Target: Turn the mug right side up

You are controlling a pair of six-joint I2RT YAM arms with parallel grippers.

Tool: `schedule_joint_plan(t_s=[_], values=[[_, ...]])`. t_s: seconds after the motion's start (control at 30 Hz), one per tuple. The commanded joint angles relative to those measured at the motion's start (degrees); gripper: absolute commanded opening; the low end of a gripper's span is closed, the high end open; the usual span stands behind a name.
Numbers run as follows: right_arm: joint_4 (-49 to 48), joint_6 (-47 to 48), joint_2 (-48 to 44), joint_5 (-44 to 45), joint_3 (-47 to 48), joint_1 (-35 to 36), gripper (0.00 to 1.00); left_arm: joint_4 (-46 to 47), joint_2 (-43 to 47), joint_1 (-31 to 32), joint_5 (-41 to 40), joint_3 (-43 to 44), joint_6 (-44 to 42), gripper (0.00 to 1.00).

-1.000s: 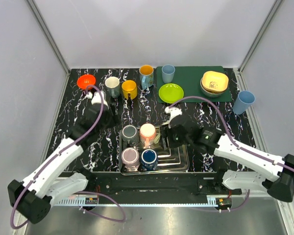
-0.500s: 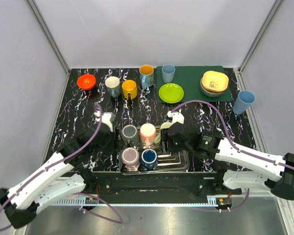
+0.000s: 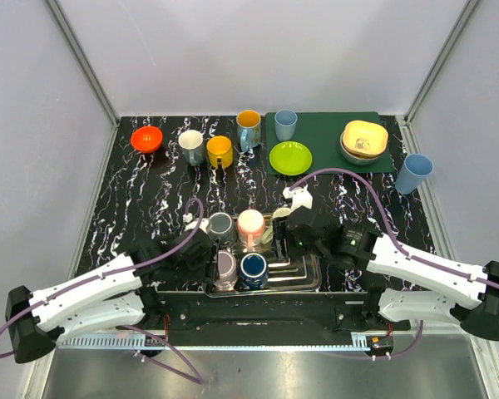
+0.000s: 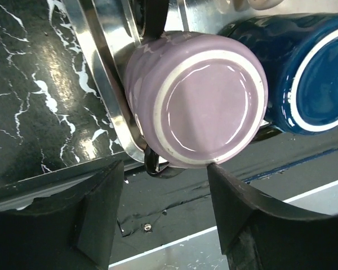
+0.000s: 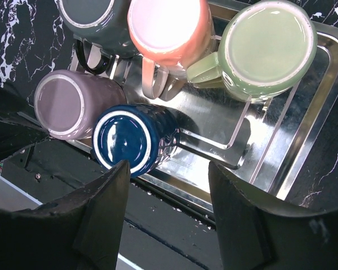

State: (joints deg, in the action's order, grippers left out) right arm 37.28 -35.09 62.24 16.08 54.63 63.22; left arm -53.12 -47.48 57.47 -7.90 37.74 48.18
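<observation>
Several mugs stand upside down in a steel tray (image 3: 303, 278): grey (image 3: 220, 224), pink (image 3: 250, 223), lilac (image 3: 222, 266) and dark blue (image 3: 253, 268). A pale green one (image 5: 267, 48) shows in the right wrist view, under my right arm. My left gripper (image 3: 201, 249) is open at the tray's near-left corner. In the left wrist view the lilac mug's base (image 4: 200, 107) sits just above the open gripper (image 4: 166, 208), with one fingertip (image 4: 225, 180) touching its rim. My right gripper (image 3: 289, 237) hovers open and empty over the tray (image 5: 304, 152), beside the pale green mug.
At the back stand upright mugs, white (image 3: 190, 146), yellow (image 3: 219, 151) and orange-rimmed (image 3: 249, 128), plus a red bowl (image 3: 147, 138). A green mat (image 3: 333, 137) holds a blue cup, a green plate and stacked bowls. A blue cup (image 3: 415, 173) stands at the right.
My left arm has swung from the back left, near the upright mugs, down to the tray's near-left corner beside the lilac mug. My right arm has barely moved.
</observation>
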Motion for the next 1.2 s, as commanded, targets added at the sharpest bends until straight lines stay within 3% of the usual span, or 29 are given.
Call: schedule_joint_plan(t_s=[0.0, 0.27, 0.5, 0.63, 0.77, 0.93, 1.03, 1.17], values=[[-1.94, 2.39, -1.42, 2.29, -0.05, 0.41, 0.64, 3.11, -2.52, 0.8, 1.22, -0.38, 1.47, 0.63], [-1.59, 3.1, -2.73, 3.26, -0.31, 0.5, 0.64, 7.68, -6.57, 1.41, 3.95, -2.23, 0.77, 0.49], [-1.94, 2.66, -3.09, 3.09, -1.19, 0.41, 0.64, 7.86, -6.66, 1.5, 3.07, -2.05, 0.6, 0.21], [-1.86, 2.66, -3.17, 3.0, -1.37, 0.41, 0.64, 7.33, -6.92, 1.68, 2.28, -2.31, 0.68, 0.22], [-1.77, 2.4, -3.18, 3.08, -1.37, 0.41, 0.64, 6.63, -8.15, 2.38, 1.22, -2.05, 0.95, 0.32], [-1.94, 2.05, -3.17, 2.91, -1.63, 0.41, 0.64, 5.66, -9.91, 3.7, -0.45, -1.53, 1.65, 0.33], [-2.12, 1.96, -3.18, 3.0, -1.98, 0.41, 0.64, 5.05, -10.08, 4.31, -1.41, -1.26, 2.18, 0.25], [-2.12, 2.04, -3.09, 2.65, -1.9, 0.41, 0.64, 3.47, -9.39, 5.19, -3.17, -0.39, 2.97, 0.0]])
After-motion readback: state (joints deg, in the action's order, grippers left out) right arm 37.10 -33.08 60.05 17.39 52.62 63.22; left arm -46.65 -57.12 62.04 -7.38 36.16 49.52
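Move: The upturned lilac mug stands in the near left corner of the tray, its middle about 4 cm ahead of the left hand, 4 cm to its right and 4 cm below. The blue mug is about 12 cm to the right of the hand and 4 cm ahead; the dark grey mug stands some 10 cm beyond the lilac one, the orange mug 14 cm ahead and 12 cm to the right. From the right hand the lilac mug lies about 16 cm left, 3 cm back, 10 cm lower. Bring the open left gripper down about 3 cm and some 2 cm to the right, easing back slightly, to the near side of the lilac mug, fingers still pointing steeply down. Narrow the fingers well in on the way, spread them a little as you sink the last centimetre, then close them almost shut against the mug's near side, where its handle seems to be. ##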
